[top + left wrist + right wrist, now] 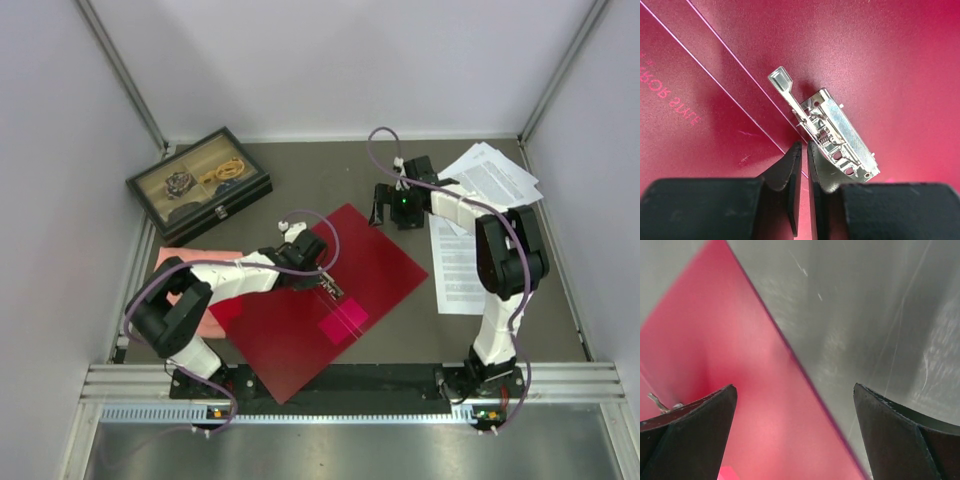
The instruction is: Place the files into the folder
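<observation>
The red folder (370,260) lies open on the grey table, with its metal clip (328,288) and a pink sticker (343,322) showing inside. My left gripper (320,278) is shut and empty. In the left wrist view its tips (804,145) sit just by the near end of the clip (840,135), whose lever stands raised. My right gripper (381,212) is open and empty over the folder's far right edge (715,340); its jaws (795,390) straddle that edge. The files (500,180) lie fanned at the back right, with more sheets (458,270) beside the right arm.
A black glass-lidded box (200,185) with small items stands at the back left. A salmon-pink cloth (205,310) lies under the left arm, partly beneath the folder. White walls close both sides. A metal rail (350,385) runs along the near edge.
</observation>
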`<action>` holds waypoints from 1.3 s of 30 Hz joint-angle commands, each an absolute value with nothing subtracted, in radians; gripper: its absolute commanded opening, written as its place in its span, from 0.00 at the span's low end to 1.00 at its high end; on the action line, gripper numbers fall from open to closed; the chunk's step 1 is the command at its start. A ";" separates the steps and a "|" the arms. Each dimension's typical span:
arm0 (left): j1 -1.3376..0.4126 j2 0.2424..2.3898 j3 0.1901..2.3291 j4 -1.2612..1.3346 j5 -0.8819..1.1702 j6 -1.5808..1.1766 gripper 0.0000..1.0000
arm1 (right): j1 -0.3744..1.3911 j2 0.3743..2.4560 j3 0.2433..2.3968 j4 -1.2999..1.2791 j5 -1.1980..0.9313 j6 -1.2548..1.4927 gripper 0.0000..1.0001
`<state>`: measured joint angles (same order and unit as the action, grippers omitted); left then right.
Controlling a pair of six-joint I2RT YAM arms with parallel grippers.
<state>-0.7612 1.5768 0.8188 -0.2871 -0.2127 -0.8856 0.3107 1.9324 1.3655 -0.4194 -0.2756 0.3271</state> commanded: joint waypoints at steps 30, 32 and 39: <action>-0.793 1.575 1.180 -0.086 0.195 -0.676 0.41 | -0.158 1.339 0.876 -0.488 -0.149 0.621 0.99; -0.821 1.655 1.244 0.016 0.219 -0.670 0.40 | -0.233 1.364 0.888 -0.430 -0.184 0.630 0.99; -0.831 2.074 1.621 0.213 0.316 -0.689 0.35 | -0.319 1.519 0.902 -0.229 -0.376 0.664 0.92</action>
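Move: From my left hand, whose nearly shut fingers are low over the folder, the fanned files lie some 26 cm ahead and 40 cm right, the bottom file about 4 cm ahead and 39 cm right, and the clip just 2 cm right. My right hand, wide open over the folder's outer edge, has the bottom file about 11 cm back and 21 cm right, the fanned files 11 cm ahead and 22 cm right, the folder's right corner 14 cm back and 9 cm right. I dip my right hand and sweep it back about 13 cm against the folder's outer edge while my left fingertips stay low by the clip, easing forward and right, then left. Then my right hand, still open, lifts and swings right over the top of the bottom file, turning some 50 degrees clockwise and starting to sink; my left hand rises steeply and sweeps about 24 cm right and a little forward towards the files, fingers partly opening. ##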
